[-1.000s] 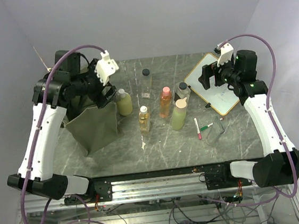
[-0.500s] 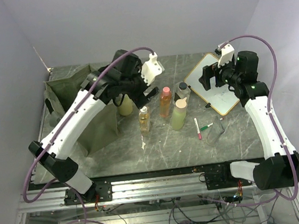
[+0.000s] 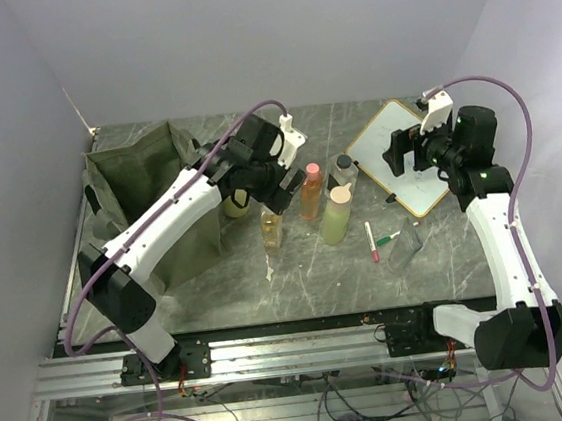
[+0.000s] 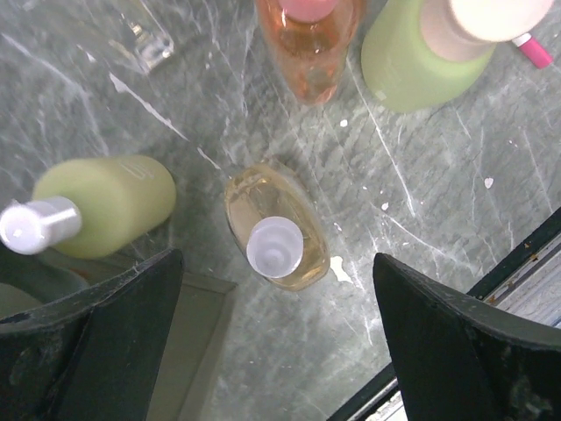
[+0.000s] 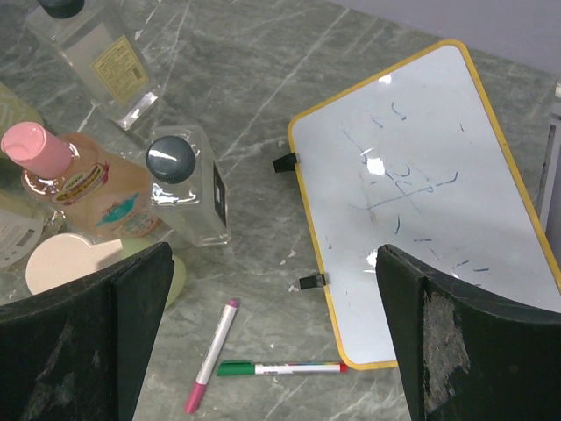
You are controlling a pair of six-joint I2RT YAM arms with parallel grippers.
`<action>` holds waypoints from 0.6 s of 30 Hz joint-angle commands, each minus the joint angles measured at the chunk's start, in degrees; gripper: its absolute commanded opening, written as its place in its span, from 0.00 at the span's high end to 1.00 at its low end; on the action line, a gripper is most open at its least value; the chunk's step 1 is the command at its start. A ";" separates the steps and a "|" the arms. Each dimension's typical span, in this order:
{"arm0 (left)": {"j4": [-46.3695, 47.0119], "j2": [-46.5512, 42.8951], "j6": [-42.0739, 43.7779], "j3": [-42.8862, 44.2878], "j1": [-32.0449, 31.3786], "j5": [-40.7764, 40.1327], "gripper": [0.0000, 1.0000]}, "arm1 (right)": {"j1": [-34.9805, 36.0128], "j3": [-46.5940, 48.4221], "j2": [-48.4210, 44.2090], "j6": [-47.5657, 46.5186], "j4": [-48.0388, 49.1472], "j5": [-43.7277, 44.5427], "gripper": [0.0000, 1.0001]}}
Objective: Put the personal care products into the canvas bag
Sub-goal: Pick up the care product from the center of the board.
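Note:
The olive canvas bag (image 3: pixel 144 200) stands open at the left. The personal care products stand to its right: a yellow-green white-capped bottle (image 4: pixel 105 206), an amber white-capped bottle (image 4: pixel 276 237), an orange bottle (image 3: pixel 310 189), a light green beige-capped bottle (image 3: pixel 337 215) and two clear dark-capped bottles (image 5: pixel 188 184) (image 5: pixel 96 53). My left gripper (image 3: pixel 269 194) hangs open above the amber bottle (image 3: pixel 272 228), its fingers (image 4: pixel 96 338) wide on either side and not touching it. My right gripper (image 3: pixel 403 152) is open and empty above the whiteboard's near edge.
A yellow-framed whiteboard (image 5: pixel 421 193) lies at the back right. A pink marker (image 5: pixel 210 355) and a green marker (image 5: pixel 280 368) lie in front of it. The bag's fabric edge (image 4: pixel 188 351) is close beside the amber bottle. The table's metal rail (image 3: pixel 305 339) runs along the front.
My left arm has swung right from over the bag to above the bottles, its jaws opening slightly wider. The right gripper has shifted a little to the right.

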 commanded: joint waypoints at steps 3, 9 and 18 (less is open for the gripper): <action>2.71 2.20 -6.83 -2.89 -0.24 -2.02 0.00 | -1.93 -1.40 -2.64 0.92 1.00 -1.77 0.00; 4.11 5.12 -9.96 -4.51 -0.23 -0.29 0.01 | -3.02 -2.65 -3.76 1.65 0.97 -2.87 0.00; 6.53 7.43 -12.42 -7.32 0.10 0.33 0.00 | -4.69 -4.28 -5.47 2.49 0.69 -4.64 0.00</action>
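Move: Nearly under the left hand, roughly 3 cm to its left and 2 cm back, stands the white-capped gold bottle, its middle about 12 cm below the hand. The orange bottle is some 4 cm ahead and 6 cm to the right of that hand, the light-green bottle about 11 cm right and 1 cm back, the yellow-green bottle about 7 cm ahead and 11 cm left. From the right hand, the gold bottle lies about 25 cm left, 5 cm back and 16 cm down. Sinking steadily about 8 cm, almost straight down, the left hand brings its wide-open fingers around the upper part of the gold bottle, while the wrist tips some 10 degrees steeper and turns about 10 degrees counter-clockwise. The fingers don't close. Meanwhile the empty right hand eases back and right by about 2 cm, still open. ##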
